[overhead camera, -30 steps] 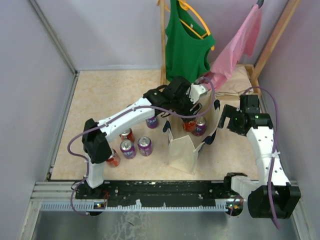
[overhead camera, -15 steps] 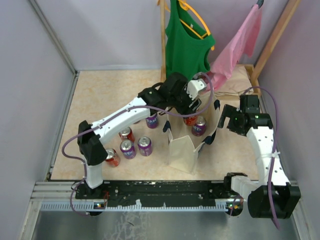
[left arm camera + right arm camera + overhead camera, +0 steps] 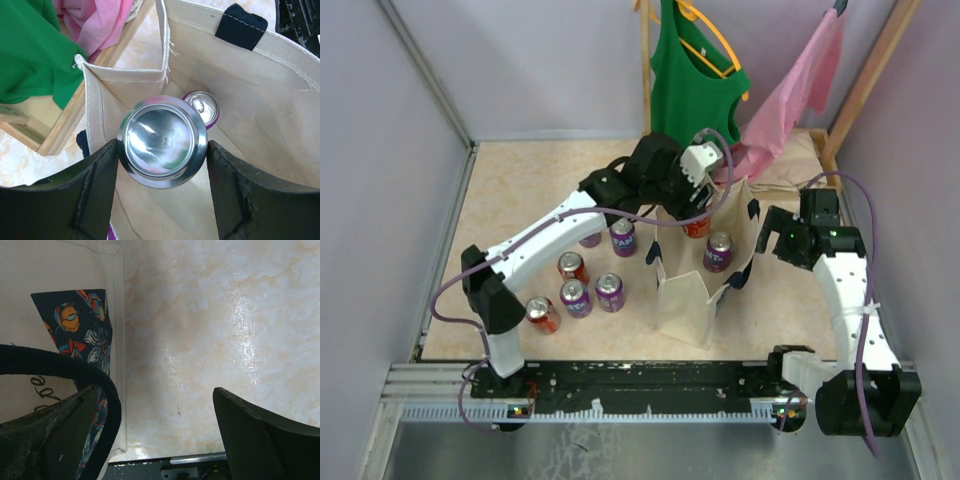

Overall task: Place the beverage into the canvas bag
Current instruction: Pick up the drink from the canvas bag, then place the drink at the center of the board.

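Note:
The canvas bag [image 3: 692, 296] stands open on the table, cream with navy handles. My left gripper [image 3: 700, 205] hangs over its mouth, shut on a beverage can [image 3: 697, 229]. In the left wrist view both fingers [image 3: 102, 180] press the can's [image 3: 162, 137] sides, and its silver end faces the camera. Below it a purple can [image 3: 204, 106] stands upright on the bag's [image 3: 260, 100] floor. My right gripper [image 3: 766, 243] is open at the bag's right side. In the right wrist view a navy handle strap [image 3: 75, 371] curves over its left finger, and only table shows between the jaws of the right gripper [image 3: 155, 392].
Several loose cans [image 3: 576, 297] stand on the table left of the bag. A green tank top [image 3: 692, 95] and a pink garment [image 3: 792, 92] hang on a wooden rack [image 3: 645, 90] just behind the bag. Grey walls close in both sides.
My left arm has pulled up and toward the back with the can still between its fingers. The right arm and the bag have stayed put.

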Robot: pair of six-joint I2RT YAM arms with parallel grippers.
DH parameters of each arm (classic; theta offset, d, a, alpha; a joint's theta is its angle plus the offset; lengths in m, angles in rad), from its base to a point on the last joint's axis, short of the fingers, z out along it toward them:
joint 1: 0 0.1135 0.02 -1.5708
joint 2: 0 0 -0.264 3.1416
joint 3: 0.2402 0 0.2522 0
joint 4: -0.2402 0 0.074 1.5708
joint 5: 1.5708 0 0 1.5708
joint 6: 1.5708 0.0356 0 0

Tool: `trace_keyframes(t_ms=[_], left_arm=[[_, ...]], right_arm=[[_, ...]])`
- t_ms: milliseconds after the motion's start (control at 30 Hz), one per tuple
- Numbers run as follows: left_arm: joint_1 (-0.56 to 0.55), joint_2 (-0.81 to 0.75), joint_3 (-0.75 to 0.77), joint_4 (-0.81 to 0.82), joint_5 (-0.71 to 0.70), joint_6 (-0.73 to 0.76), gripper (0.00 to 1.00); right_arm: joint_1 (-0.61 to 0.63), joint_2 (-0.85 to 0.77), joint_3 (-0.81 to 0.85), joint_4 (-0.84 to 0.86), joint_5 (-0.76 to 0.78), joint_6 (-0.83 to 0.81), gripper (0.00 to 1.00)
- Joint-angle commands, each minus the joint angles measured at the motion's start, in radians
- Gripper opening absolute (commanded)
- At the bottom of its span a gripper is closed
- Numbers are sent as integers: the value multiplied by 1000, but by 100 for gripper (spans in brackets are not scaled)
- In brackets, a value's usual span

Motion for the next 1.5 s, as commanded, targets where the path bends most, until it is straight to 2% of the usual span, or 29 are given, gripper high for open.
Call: trace_keyframes(t_ms=[0,600,1167,1467], left_arm=[[16,-87,21,128,10,-1,0],[124,-228,-26,336,112,-85,0],[204,-305,-25,387,32,-72,0],[223,-368,-156,416,-2,-31,0]], right_arm=[[-10,-3,16,33,-15,8,99],[-10,24,-4,89,-50,37,99],[-9,35,-12,115,-70,59,99],[-10,9,-26,106,-69,61,99]])
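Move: The left hand already holds the red can in the bag's mouth; open table to set it on lies about 12 cm left, 5 cm ahead and 26 cm below. The purple can left in the bag is level with it, 8 cm right, 16 cm down; the nearest purple can on the table stands some 17 cm left, 4 cm ahead. From the right hand that open table is roughly 30 cm left, 12 cm ahead, 14 cm below. The left hand, still gripping the red can, lifts about 15 cm clear of the bag, swinging 10 cm left. ##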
